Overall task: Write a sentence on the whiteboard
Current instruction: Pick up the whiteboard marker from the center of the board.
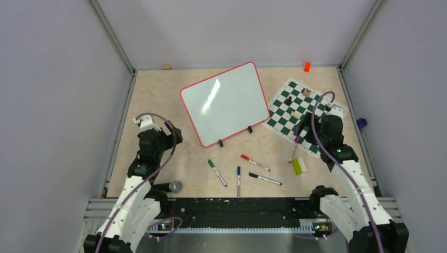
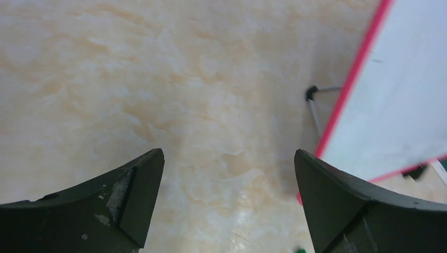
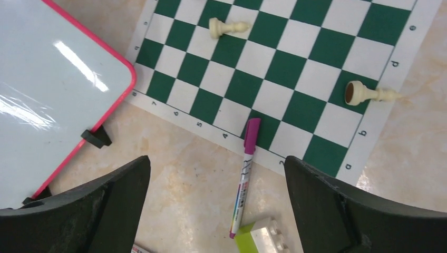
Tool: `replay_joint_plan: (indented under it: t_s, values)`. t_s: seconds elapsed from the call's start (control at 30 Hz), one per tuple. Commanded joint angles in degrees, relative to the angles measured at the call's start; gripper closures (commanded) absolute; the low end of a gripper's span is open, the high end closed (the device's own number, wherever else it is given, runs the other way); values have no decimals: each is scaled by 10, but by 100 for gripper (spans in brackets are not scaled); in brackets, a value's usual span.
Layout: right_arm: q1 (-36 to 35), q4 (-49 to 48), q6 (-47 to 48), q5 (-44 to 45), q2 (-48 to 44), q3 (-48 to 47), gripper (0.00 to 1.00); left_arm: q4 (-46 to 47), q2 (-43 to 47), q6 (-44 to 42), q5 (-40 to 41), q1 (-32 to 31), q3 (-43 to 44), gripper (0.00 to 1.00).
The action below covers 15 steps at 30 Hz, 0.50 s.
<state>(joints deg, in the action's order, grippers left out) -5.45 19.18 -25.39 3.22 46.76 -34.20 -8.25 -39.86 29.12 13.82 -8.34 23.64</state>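
The whiteboard lies tilted at the middle back of the table, with a red-pink rim and black feet. Its face is blank with glare, and no sentence shows on it. Its corner appears in the left wrist view and the right wrist view. My left gripper hovers open over bare table, left of the board. My right gripper hangs open above a purple marker that lies across the chess mat's edge. Neither gripper holds anything.
A green-and-white chess mat with toppled pieces lies right of the board. Green, red, blue and black markers lie in front. A lime-white brick and a microphone are near the front.
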Motion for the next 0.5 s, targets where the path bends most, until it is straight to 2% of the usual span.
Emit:
replay_joint_plan:
  t_s: [0.0, 0.03, 0.17, 0.27, 0.4, 0.47]
  values:
    - [3, 49, -25, 63, 10, -27, 9, 35, 47, -80, -241, -3, 7, 1]
    - [3, 58, -27, 67, 21, -31, 13, 34, 63, -83, -254, -8, 8, 1]
    - [3, 57, -31, 55, 76, -38, 34, -9, 98, -69, -195, -34, 17, 1]
    - [3, 43, -38, 41, 112, -34, 37, -14, 123, -24, -151, -35, 8, 1]
    - [-2, 26, -46, 59, 153, -30, 38, -56, 159, 101, -26, -35, -5, 1]
    - [-3, 18, -49, 70, 172, -31, 39, -42, 175, 119, -35, -33, -21, 1]
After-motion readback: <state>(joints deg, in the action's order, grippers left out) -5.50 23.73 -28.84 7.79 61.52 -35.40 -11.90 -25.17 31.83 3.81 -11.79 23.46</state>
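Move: The purple marker, its cap on the chessboard's near edge, lies about 13 cm below the right hand, some 2 cm to its left and barely 1 cm back. The green-and-white block stands about 8 cm back and 1 cm to the right of the hand; a lying pale chess piece is some 4 cm ahead and 13 cm right, the black marker 14 cm back and 15 cm left. From the left hand the purple marker is roughly 55 cm to the right, 1 cm back. The right hand sinks about 7 cm towards the purple marker, easing a centimetre or so right and back, while its wrist tips nearly 20 degrees further down and the wide-open fingers narrow to roughly 60 percent, still clear above the marker. Meanwhile the empty left hand, fingers wide open, swings about 6 cm right towards the whiteboard and comes back a little, rising 5 cm and drawing back some 2.5 cm; its wrist turns clockwise, then partly back, and tilts up. ##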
